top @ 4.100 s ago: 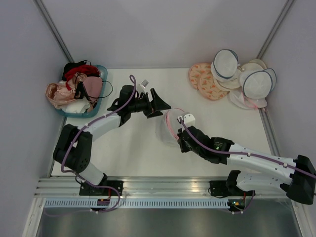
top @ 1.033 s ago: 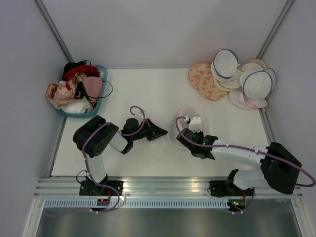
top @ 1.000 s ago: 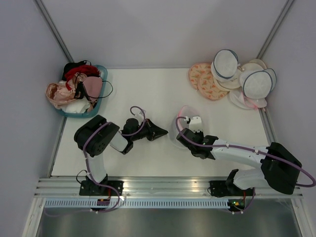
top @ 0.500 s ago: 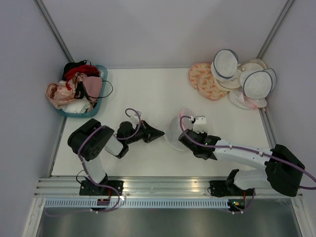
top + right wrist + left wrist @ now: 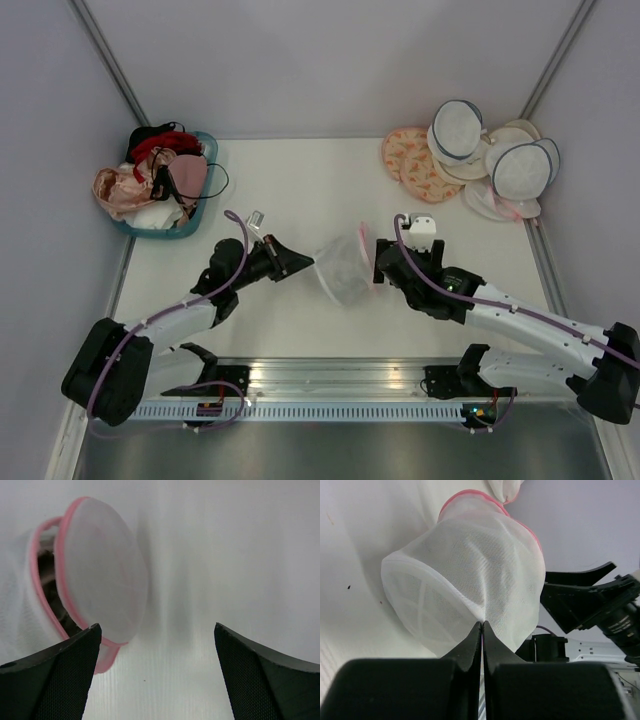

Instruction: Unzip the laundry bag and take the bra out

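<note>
The laundry bag [image 5: 345, 268], white mesh with a pink zip rim, is held up over mid-table between my two grippers. My left gripper [image 5: 308, 263] is shut, pinching a fold of the bag's mesh [image 5: 470, 580] between its fingertips [image 5: 476, 630]. My right gripper [image 5: 377, 262] stands open just right of the bag, touching nothing. In the right wrist view the bag's pink rim [image 5: 47, 607] gapes, and its round flap [image 5: 102, 575] stands away. Dark taupe fabric, the bra [image 5: 46, 577], shows in the gap. My right gripper [image 5: 156, 625] has only bare table between its fingers.
A teal basket [image 5: 203, 205] heaped with pink, red and black bras sits at the back left. Round white bags with navy rims [image 5: 520, 168] and orange-patterned discs [image 5: 412, 160] are piled at the back right. Grey walls close in the table.
My right gripper has opened and let go of the bag's rim, drawing back to the right. My left gripper has closed on the mesh and the bag shifted left, stretched out.
</note>
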Available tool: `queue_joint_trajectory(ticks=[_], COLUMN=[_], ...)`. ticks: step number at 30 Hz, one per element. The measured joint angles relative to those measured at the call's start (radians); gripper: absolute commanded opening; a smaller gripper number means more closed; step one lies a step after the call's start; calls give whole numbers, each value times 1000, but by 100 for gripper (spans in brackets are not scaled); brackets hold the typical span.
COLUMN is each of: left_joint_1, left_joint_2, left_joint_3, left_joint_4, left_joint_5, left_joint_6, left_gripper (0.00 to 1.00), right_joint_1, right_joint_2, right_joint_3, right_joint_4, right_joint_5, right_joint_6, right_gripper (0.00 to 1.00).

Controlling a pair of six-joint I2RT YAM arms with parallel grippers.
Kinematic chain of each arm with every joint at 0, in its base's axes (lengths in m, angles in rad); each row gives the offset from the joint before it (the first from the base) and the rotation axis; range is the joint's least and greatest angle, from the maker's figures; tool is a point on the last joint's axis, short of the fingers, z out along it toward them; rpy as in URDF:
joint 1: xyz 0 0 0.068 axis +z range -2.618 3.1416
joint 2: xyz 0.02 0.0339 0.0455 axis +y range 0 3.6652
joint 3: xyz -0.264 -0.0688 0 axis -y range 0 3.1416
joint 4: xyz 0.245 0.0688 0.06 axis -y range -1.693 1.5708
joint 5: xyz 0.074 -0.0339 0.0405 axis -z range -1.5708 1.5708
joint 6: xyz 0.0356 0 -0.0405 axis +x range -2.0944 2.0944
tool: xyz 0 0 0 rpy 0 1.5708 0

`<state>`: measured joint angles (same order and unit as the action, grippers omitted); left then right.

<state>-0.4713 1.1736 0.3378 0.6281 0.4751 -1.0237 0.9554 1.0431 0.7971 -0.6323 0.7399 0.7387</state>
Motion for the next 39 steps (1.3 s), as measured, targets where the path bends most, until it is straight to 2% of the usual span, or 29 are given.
queue_joint_trajectory(ticks=[5,13,16,22,30,32,35,39], left_joint_1=[0,1,1,18,46,50,51,51], left_joint_2=[-66,-116,-129,-188,-221,-221,-221,-220], left_joint_3=[0,-54,-56,-64,-89,-90,-90,-90], left_joint_4=[-114,-191,-215,-259,-303,-312,-315,-316], left_joint_5=[-5,-11,-13,-29,-29,-29,-28,-28], left_joint_6=[70,108,116,137,166,174,180,180], left_gripper=[2,2,2,2,2,2,2,2], right_joint_1=[0,-16,-31,-89,-154,-154,-154,-154], right_joint_2=[47,189,254,301,158,148,108,41], right_joint_3=[51,89,90,95,102,108,77,13], right_joint_4=[99,277,291,140,-134,-171,-77,121], right_joint_5=[-49,-194,-208,-52,213,237,134,-137], right_joint_6=[-78,-176,-180,-71,101,102,0,-119], right_gripper=[98,98,98,98,98,98,98,97])
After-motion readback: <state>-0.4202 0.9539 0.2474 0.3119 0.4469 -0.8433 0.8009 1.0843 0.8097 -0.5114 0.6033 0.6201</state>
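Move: The left fingers are shut on the near-left edge of the raised laundry bag, whose middle hangs about 7 cm right, 2 cm back and 5 cm below them. The bag, with the bra inside, lies some 13 cm left, 4 cm back and 8 cm below the open right hand; its pink-edged lid stands about 9 cm left of that hand, 3 cm back and 7 cm below. Left keeps pinching the bag, lowering it 4 cm and leftward; open right swings 8 left, 15 right, then left. ##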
